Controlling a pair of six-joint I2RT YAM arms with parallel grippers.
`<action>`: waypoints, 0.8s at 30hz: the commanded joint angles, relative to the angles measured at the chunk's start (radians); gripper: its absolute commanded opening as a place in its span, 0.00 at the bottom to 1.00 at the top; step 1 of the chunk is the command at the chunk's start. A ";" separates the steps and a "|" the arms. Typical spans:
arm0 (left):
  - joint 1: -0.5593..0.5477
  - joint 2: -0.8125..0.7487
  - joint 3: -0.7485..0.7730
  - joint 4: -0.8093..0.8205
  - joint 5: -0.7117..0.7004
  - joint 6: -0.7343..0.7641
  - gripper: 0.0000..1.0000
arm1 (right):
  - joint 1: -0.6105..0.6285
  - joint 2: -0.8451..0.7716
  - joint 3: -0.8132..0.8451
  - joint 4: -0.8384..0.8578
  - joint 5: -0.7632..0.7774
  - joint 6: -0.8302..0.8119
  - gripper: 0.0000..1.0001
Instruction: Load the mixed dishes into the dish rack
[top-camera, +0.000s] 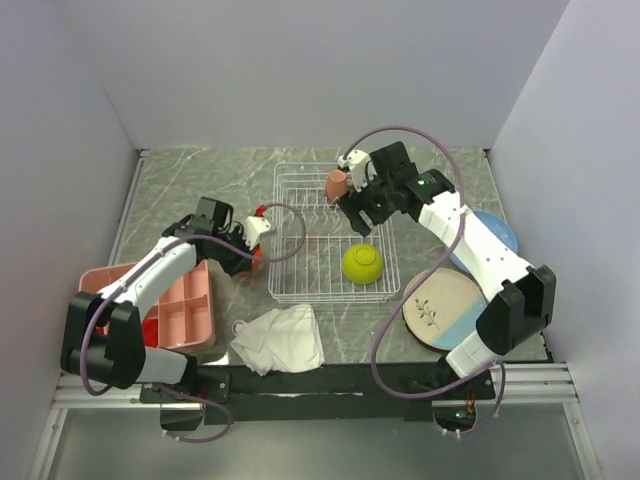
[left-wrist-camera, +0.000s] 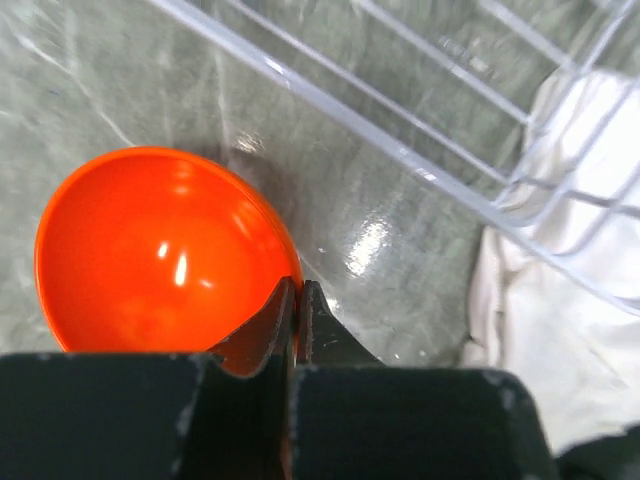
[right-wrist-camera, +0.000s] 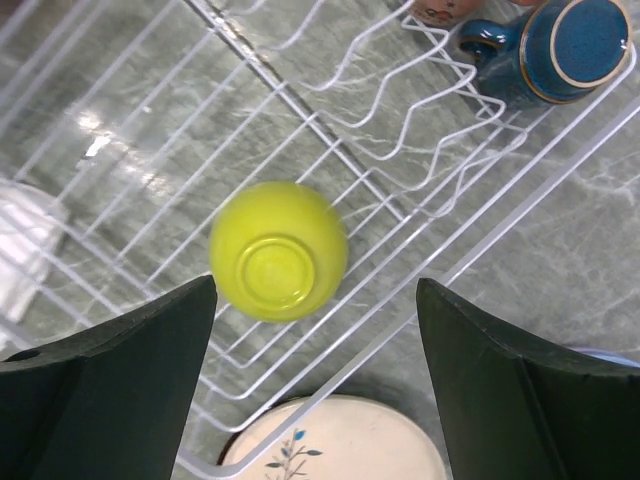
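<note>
The orange bowl (left-wrist-camera: 160, 255) sits on the table just left of the dish rack (left-wrist-camera: 400, 150), and my left gripper (left-wrist-camera: 298, 295) is shut on its near rim. From above only a sliver of the orange bowl (top-camera: 257, 253) shows under the left gripper (top-camera: 248, 258). Inside the dish rack (top-camera: 300, 296) a lime-green bowl (top-camera: 362, 263) lies upside down, with a small pink mug (top-camera: 337, 183) at the back. My right gripper (right-wrist-camera: 315, 290) hangs open above the lime-green bowl (right-wrist-camera: 278, 250), holding nothing. A dark-blue mug (right-wrist-camera: 560, 45) lies in the rack's far corner.
A cream-and-blue plate (top-camera: 443, 308) lies right of the rack, and a light-blue plate (top-camera: 497, 232) is partly under the right arm. A crumpled white cloth (top-camera: 280, 338) lies in front of the rack. A pink divided tray (top-camera: 185, 305) sits at the left.
</note>
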 joint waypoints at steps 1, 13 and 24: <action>0.011 -0.103 0.203 -0.103 0.031 -0.069 0.01 | -0.031 -0.063 0.028 0.045 -0.124 0.112 0.89; 0.184 -0.088 0.264 0.405 0.708 -0.774 0.01 | -0.241 0.081 -0.067 0.513 -0.833 0.872 0.93; 0.184 0.113 -0.043 1.554 0.723 -1.815 0.01 | -0.174 0.174 -0.343 1.288 -1.028 1.411 0.93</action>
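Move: The orange bowl is already pinched by its rim in the left fingers, its middle about 4 cm ahead of them. The open right gripper is some 27 cm to the right of the left hand, 7 cm farther out and 13 cm higher; from it the orange bowl lies about 26 cm left, 3 cm back and 15 cm down. The green bowl sits in the rack 4 cm back of the right hand, 14 cm below; the terracotta mug is 13 cm ahead, 6 cm left, equally low. The left hand keeps its pinch on the orange bowl's rim and carries it steeply up about 20 cm and a little forward, then swings some 7 cm right over the rack's left side while sinking slightly, rolling about 60 degrees so its fingers end up pointing at the right hand. Meanwhile the right hand, fingers staying wide open, first rises and reaches a little forward, then draws back and goes left over the rack to 9 cm in all, rolling and tilting strongly until its fingers face the orange bowl, still without touching it. ##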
